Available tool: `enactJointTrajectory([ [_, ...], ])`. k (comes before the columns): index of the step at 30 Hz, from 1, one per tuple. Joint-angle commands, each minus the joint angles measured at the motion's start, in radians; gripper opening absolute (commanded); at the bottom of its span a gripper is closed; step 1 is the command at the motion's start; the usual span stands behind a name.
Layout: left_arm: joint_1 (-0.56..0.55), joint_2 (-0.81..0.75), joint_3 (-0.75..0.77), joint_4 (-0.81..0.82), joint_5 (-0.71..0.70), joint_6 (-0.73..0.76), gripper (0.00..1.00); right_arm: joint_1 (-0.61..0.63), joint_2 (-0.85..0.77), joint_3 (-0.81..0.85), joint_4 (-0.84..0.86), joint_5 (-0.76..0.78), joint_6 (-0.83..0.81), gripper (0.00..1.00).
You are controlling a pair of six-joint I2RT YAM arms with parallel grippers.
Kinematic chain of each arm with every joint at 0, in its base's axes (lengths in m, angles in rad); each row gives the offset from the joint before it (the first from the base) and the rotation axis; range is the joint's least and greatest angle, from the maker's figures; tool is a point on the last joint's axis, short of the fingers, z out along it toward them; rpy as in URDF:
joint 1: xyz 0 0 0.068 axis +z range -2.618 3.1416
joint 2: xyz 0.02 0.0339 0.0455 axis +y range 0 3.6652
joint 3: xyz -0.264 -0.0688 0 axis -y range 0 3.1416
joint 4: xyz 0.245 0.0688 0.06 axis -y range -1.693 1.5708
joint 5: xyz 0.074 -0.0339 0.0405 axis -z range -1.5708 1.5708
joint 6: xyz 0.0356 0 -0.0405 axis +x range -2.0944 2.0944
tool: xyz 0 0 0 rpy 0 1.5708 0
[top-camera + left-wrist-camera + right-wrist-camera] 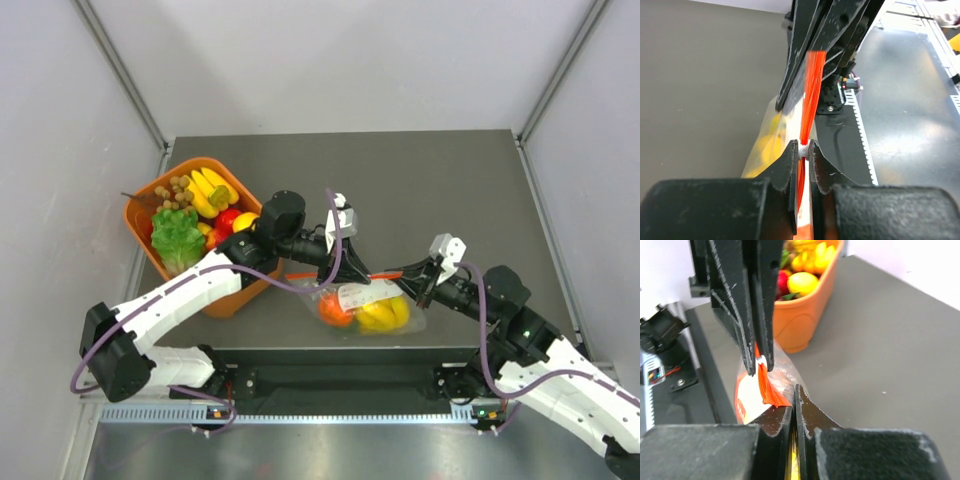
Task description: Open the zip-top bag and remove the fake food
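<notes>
The zip-top bag (368, 300) hangs just above the table's near edge, held between both grippers. Through its clear plastic I see the fake food: an orange-red round fruit (335, 310) and a yellow banana bunch (386, 315). My left gripper (804, 149) is shut on the small white slider of the orange zip strip (812, 85). In the top view the left gripper (349, 277) reaches in to the strip from the left. My right gripper (795, 390) is shut on the bag's end by the strip (769, 390), a short way right of the left gripper (752, 305). The right gripper (413, 285) reaches in from the right.
An orange plastic basket (234, 297) stands at the left of the table, holding lettuce (178, 238), bananas and other toy fruit. The same basket (805, 310) shows behind the left gripper in the right wrist view. A black rail (340, 380) runs along the near edge.
</notes>
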Motion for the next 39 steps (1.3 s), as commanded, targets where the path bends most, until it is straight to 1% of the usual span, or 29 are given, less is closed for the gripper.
enactJointTrajectory([
  [1, -0.003, -0.018, 0.028, -0.087, -0.030, 0.053, 0.00, -0.009, -0.057, 0.055, 0.032, 0.152, -0.018, 0.00],
  [6, 0.001, -0.044, 0.027, -0.106, -0.084, 0.070, 0.00, -0.010, -0.068, 0.065, 0.026, 0.239, -0.016, 0.00],
  [10, 0.002, -0.052, 0.027, -0.116, -0.107, 0.081, 0.00, -0.010, -0.060, 0.077, 0.019, 0.352, -0.005, 0.00],
  [15, 0.004, -0.058, 0.031, -0.129, -0.119, 0.092, 0.00, -0.009, -0.037, 0.115, -0.022, 0.471, 0.002, 0.00],
  [19, 0.004, -0.066, 0.033, -0.132, -0.121, 0.093, 0.00, -0.010, -0.022, 0.143, -0.045, 0.534, 0.007, 0.00],
  [26, 0.005, -0.072, 0.031, -0.127, -0.113, 0.092, 0.00, -0.010, -0.005, 0.181, -0.068, 0.612, 0.007, 0.00],
  [39, 0.004, -0.079, 0.031, -0.127, -0.099, 0.087, 0.00, -0.025, 0.065, 0.218, -0.048, 0.733, -0.002, 0.00],
])
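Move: The left fingers already pinch the zip slider; the right fingers already pinch the bag's zip end, with the slider about 7 cm to their left, level with them. In the hanging bag, the bananas lie some 4 cm left, 4 cm back and 8 cm below the right hand. The orange fruit is roughly 7 cm left, 4 cm back and 8 cm below the left hand. The right hand drags the zip end about 11 cm right and forward while the left keeps the slider. ##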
